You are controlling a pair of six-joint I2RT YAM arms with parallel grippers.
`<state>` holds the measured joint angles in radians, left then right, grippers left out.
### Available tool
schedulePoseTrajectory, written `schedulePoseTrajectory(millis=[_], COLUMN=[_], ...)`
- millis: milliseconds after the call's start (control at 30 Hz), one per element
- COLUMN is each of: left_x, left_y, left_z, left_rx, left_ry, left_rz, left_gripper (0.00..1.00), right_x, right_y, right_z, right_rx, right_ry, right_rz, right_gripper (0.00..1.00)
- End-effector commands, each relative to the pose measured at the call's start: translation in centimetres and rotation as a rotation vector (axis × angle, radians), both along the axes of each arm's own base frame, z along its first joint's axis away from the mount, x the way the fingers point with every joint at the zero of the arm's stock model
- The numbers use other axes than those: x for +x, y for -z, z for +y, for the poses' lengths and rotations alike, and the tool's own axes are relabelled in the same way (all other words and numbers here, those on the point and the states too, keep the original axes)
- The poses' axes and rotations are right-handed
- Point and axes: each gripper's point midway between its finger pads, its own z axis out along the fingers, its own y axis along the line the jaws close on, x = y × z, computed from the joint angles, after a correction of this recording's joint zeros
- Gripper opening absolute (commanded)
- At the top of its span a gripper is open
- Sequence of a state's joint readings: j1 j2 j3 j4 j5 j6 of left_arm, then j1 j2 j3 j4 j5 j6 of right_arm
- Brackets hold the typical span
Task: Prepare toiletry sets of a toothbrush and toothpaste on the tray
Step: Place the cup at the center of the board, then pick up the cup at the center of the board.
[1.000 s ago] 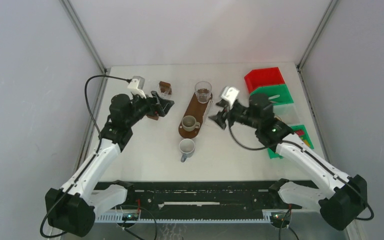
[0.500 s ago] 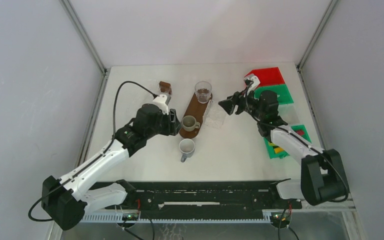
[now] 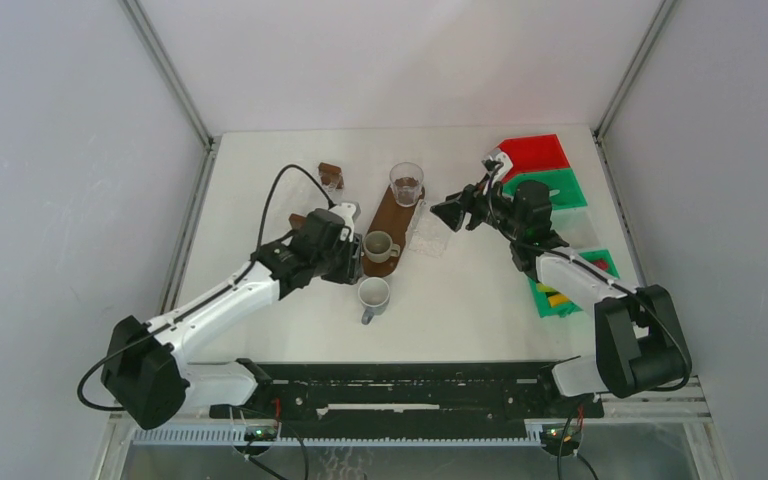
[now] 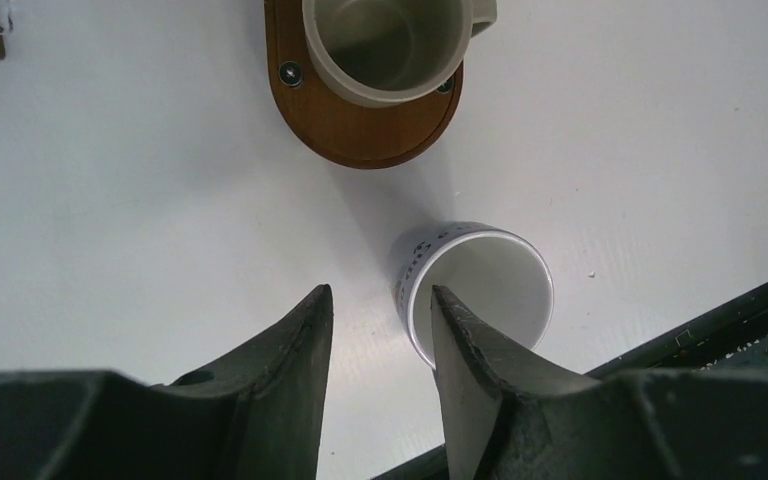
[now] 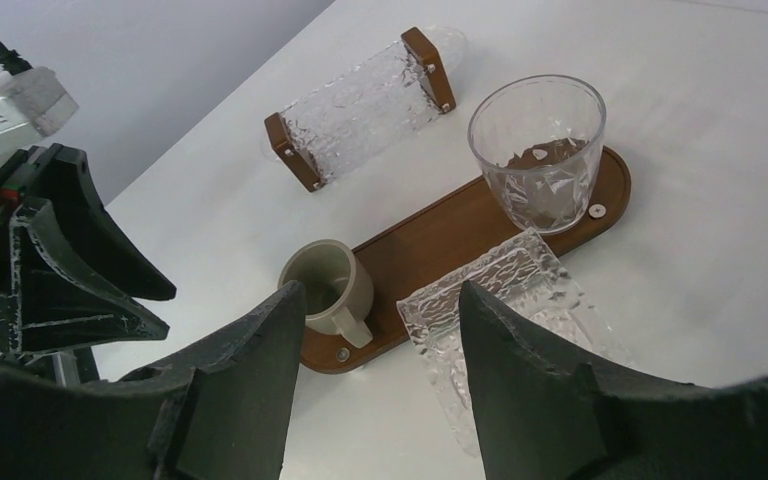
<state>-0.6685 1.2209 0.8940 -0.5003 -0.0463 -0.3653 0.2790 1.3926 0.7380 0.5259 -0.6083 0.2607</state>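
Observation:
The oblong wooden tray (image 3: 388,215) (image 5: 440,235) (image 4: 360,135) lies mid-table. It carries a beige mug (image 3: 378,245) (image 5: 328,285) (image 4: 385,45) at its near end and a clear glass (image 3: 406,183) (image 5: 538,150) at its far end. My left gripper (image 3: 348,252) (image 4: 378,300) hangs open just left of the beige mug. Its right finger overlaps the rim of a white mug (image 4: 485,290) (image 3: 372,294), and the mug's left edge and bare table show between the jaws. My right gripper (image 3: 452,212) (image 5: 380,295) is open and empty, right of the tray. Small lime and red bits, perhaps toothpaste (image 3: 558,298), lie in a green bin. No toothbrush is discernible.
A clear textured dish (image 3: 428,235) (image 5: 505,285) lies against the tray's right side. A clear holder with wooden ends (image 3: 330,176) (image 5: 365,95) sits at the back left. Red (image 3: 528,153) and green (image 3: 548,187) bins line the right edge, with another green bin (image 3: 600,262) nearer.
The left arm swung from the wooden-ended holder right and nearer, to beside the mugs, its jaws narrowing. The right arm pulled back toward the bins, then held almost still.

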Motion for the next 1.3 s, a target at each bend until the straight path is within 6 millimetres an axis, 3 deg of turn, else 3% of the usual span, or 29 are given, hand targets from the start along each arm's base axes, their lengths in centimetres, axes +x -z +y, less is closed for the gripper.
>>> schedulePoseTrajectory(millis=[0, 400, 700, 833, 967, 1267], left_x=[0.5, -0.3, -0.5, -0.6, -0.7, -0.6], left_y=[-1.5, 0.6, 1.7, 1.8, 1.5, -0.2], left_z=[-1.6, -2.9, -3.0, -3.0, -3.0, -3.0], left_rx=[-0.021, 0.025, 0.070, 0.076, 0.074, 0.046], left_ry=[0.055, 0.120, 0.131, 0.135, 0.139, 0.141], left_rz=[-0.007, 0.093, 0.141, 0.147, 0.146, 0.105], left_gripper=[0.44, 0.42, 0.27, 0.09, 0.01, 0.00], right_x=[0.5, 0.8, 0.8, 0.8, 0.8, 0.7], right_y=[-2.3, -1.6, -1.5, -1.4, -1.4, -1.4], right_z=[0.3, 0.0, -0.1, -0.2, -0.3, -0.4], right_rx=[0.032, 0.026, 0.025, 0.023, 0.024, 0.023], right_ry=[-0.015, -0.016, -0.020, -0.021, -0.023, -0.026], right_rz=[-0.065, -0.049, -0.047, -0.043, -0.044, -0.040], right_gripper=[0.66, 0.66, 0.65, 0.65, 0.65, 0.65])
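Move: The white cup stands just beyond the left fingers, its middle about 5 cm to that hand's right, 3 cm back and 8 cm below. The grey mug is some 7 cm ahead and 7 cm to the right, about as far down. It stands on the near end of the brown board, whose middle lies roughly 11 cm ahead, 9 cm right and 12 cm below. From the right hand the white cup is about 14 cm left, 15 cm back and 16 cm below. Downward first, about 4 cm, easing back and a little right towards the near side of the white cup's rim, the left hand tips some 15 degrees so its fingers point more steeply down. It then all but stops there and shuts its half-open fingers across the rim, pinching the cup's left wall with one finger outside and the other inside. ##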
